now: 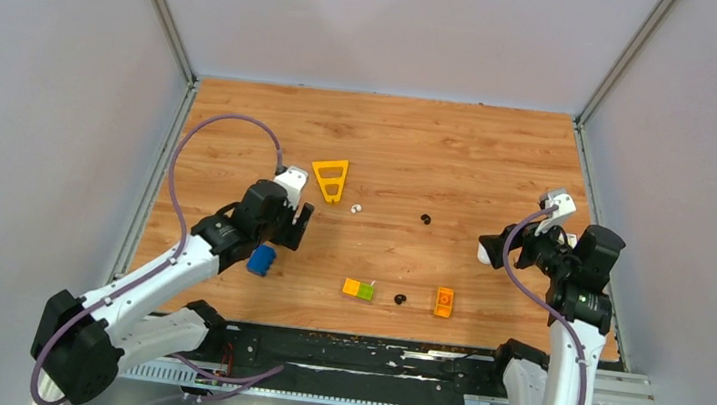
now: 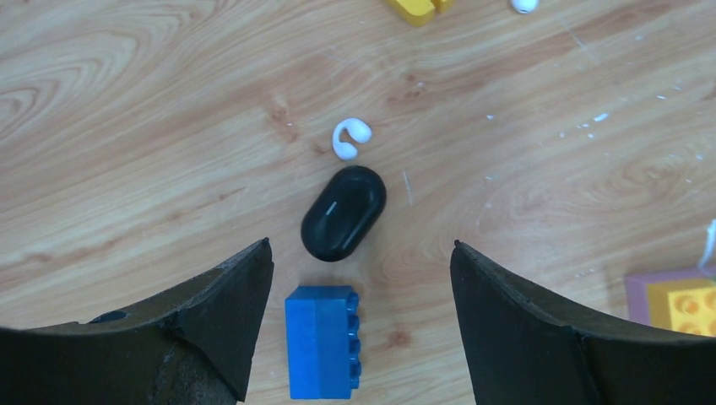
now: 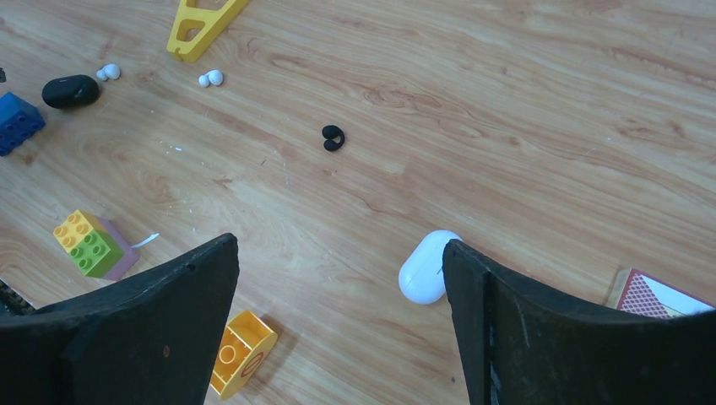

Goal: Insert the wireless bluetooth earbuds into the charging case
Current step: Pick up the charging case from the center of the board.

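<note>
The white charging case (image 3: 426, 268) lies closed on the table, below my right gripper and partly hidden by its right finger (image 3: 507, 329); it also shows in the top view (image 1: 483, 254). My right gripper (image 3: 342, 240) is open and empty. One black earbud (image 3: 333, 137) lies ahead of it, and another black earbud (image 1: 400, 298) lies near the bricks. A white earbud (image 2: 350, 139) lies just beyond a black oval case (image 2: 344, 213). My left gripper (image 2: 361, 243) is open and empty over that black case. A second white earbud (image 3: 210, 78) lies by the yellow triangle.
A blue brick (image 2: 322, 340) lies on the table below my left gripper. A yellow triangle piece (image 1: 330, 179), an orange-and-green brick (image 1: 358, 289) and an orange brick (image 1: 444, 301) lie mid-table. A red patterned card (image 3: 659, 295) lies at the right. Grey walls enclose the table.
</note>
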`<state>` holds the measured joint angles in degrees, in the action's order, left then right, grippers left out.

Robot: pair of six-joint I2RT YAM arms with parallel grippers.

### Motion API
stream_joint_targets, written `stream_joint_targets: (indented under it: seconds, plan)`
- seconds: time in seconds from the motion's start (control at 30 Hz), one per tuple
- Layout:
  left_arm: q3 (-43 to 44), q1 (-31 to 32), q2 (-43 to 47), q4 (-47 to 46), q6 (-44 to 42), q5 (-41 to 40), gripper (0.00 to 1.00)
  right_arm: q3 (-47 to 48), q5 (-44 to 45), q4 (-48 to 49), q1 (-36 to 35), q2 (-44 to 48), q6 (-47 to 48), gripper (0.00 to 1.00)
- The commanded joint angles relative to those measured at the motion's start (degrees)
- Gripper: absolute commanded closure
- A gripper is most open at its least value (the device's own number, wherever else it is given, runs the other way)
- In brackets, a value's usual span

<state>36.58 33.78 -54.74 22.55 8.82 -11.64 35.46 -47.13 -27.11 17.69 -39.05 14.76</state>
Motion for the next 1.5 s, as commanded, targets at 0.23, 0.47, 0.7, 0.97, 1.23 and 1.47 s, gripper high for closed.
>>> stream_joint_targets:
  seconds: [0.23, 0.47, 0.7, 0.97, 1.23, 1.47]
  plan:
    - [4.37, 0.19, -11.76, 0.14, -3.59, -3.04, 0.17, 0.57, -1.42, 0.66, -0.22, -0.15, 2.23, 0.10]
    - [12.86, 0.23, -23.50, 5.97, -4.81, -7.12, 0.18, 0.65, -1.40, 0.58, -0.19, -1.23, 2.44, 0.10]
    - [12.23, -0.27, -28.84, 3.31, -3.74, -3.95, 0.17, 0.58, -1.21, 0.48, -0.12, -1.24, 2.59, 0.10]
    - [9.65, -0.75, -21.80, -3.83, -3.50, 11.68, 0.15, 1.10, -0.56, -0.06, -0.18, -1.82, 2.88, 0.10]
    - [1.79, -0.33, -1.37, -23.04, 3.36, 36.07, 0.16, 9.31, 14.91, -6.35, -0.13, -14.26, 6.14, 0.30]
    - [-1.19, 0.06, 0.00, -25.90, 2.12, 34.39, 0.18, 15.33, 15.63, -11.94, -1.73, -29.57, 9.39, 0.45]
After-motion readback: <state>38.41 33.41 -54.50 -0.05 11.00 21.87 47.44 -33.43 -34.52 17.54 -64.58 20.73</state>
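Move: The black charging case lies about 4 cm ahead of the open left hand and 10 cm below it. The blue brick is about 2 cm back and 5 cm left of that hand, the nearer white earbud 8 cm ahead and 2 cm right. From the right hand the white charging case lies some 6 cm ahead, 1 cm right and 17 cm down; the black earbud 12 cm ahead and 13 cm left, the grey block 5 cm ahead and 10 cm right. The left hand, fingers staying wide open, sinks about 7 cm and reaches 3 cm forward towards the black case, tipping down, then backs off empty: up some 17 cm and 11 cm right, swinging clockwise. The right hand waits, then late on dips about 5 cm, going right and forward towards the white case, tilting down 20 degrees and narrowing its still empty fingers. ##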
